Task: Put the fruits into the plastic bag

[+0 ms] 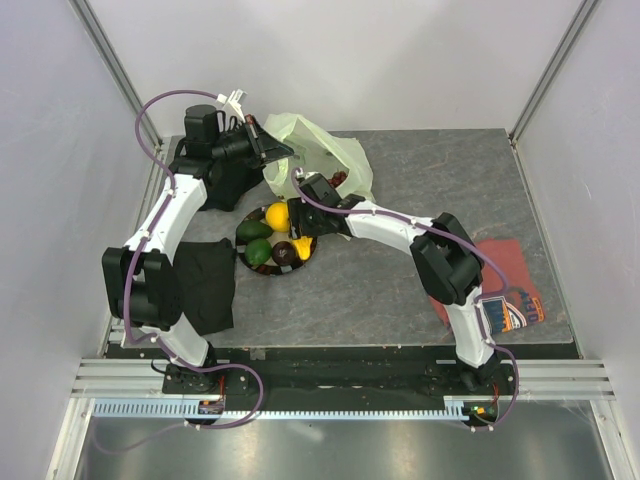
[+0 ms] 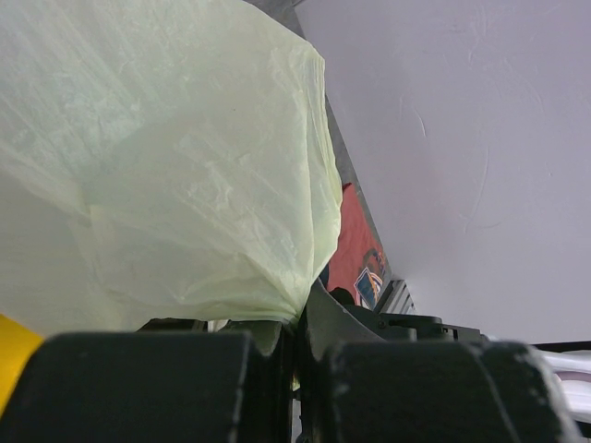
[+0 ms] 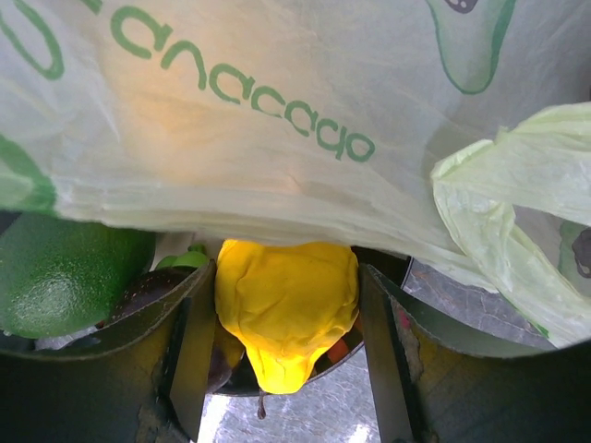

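The pale green plastic bag (image 1: 318,150) lies at the back of the table, and my left gripper (image 1: 275,150) is shut on its edge, holding it up. In the left wrist view the film (image 2: 166,166) bunches into that gripper (image 2: 297,323). My right gripper (image 1: 292,210) is over the dark plate (image 1: 262,270), shut on a yellow pepper (image 3: 286,295) that touches both fingers (image 3: 189,332). The bag's printed side (image 3: 277,138) hangs just beyond it. Two green avocados (image 1: 257,240), a dark brown fruit (image 1: 285,250) and another yellow fruit (image 1: 302,243) lie on the plate.
One black cloth (image 1: 205,285) lies left of the plate and another (image 1: 205,175) under the left arm's wrist. A red printed shirt (image 1: 505,285) lies at the right. Metal frame posts and white walls close in the table.
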Robot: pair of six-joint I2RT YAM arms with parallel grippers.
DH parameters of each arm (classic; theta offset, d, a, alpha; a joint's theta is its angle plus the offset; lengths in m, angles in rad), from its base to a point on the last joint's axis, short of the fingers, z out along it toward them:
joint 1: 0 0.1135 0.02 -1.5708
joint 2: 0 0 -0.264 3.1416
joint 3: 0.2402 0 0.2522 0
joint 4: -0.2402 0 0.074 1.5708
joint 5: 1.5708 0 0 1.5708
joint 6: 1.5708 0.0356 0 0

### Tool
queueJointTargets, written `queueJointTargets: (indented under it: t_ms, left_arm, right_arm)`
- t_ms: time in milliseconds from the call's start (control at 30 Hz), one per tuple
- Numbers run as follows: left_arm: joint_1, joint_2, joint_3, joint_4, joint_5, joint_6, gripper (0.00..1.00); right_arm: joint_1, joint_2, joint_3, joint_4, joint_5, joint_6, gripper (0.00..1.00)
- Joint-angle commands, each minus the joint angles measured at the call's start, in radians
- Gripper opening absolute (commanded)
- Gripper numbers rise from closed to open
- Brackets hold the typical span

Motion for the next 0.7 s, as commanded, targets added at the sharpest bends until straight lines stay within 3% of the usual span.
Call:
queueJointTargets:
  t_ms: [0, 167, 400, 667]
  left_arm:
    - [0.0, -0.027, 0.024, 0.015, 0.003, 0.031, 0.02]
    - [0.0, -0.027, 0.027, 0.013, 0.005, 0.031, 0.02]
    - [0.0, -0.019, 0.027, 0.015, 0.006, 0.03, 0.02]
    - [0.0, -0.024, 0.019, 0.015, 0.009, 0.024, 0.02]
  right_arm:
    - [-0.008, -0.105, -0.052, 0.05, -0.006, -0.013, 0.32]
    - [-0.008, -0.221, -0.176, 0.173, -0.015, -0.05, 0.28]
    - [-0.014, -0.342, -0.27, 0.216, -0.06, -0.096, 0.27]
    - [-0.156, -0.421, -0.273, 0.374, -0.163, 0.157, 0.25]
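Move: The right hand already holds the yellow fruit at the bowl's right side; the bag's mouth lies about 12 cm ahead of it, 5 cm to its right and 8 cm higher. The orange fruit is some 4 cm ahead and 4 cm left, the dark fruit 4 cm back and 3 cm left, both near its height. From the left hand, gripping the bag's rim, the mouth is about 6 cm ahead, 7 cm right and 15 cm below. Upward with gathering speed, the right hand lifts the pinched yellow fruit about 11 cm and some 4 cm to the right, towards the bag's mouth, first easing back a couple of centimetres and then coming forward again. The wrist tilts some 20 degrees, swinging the fingers up to a shallower slant and more leftward. The left hand stays still, keeping its pinch on the bag's rim. ##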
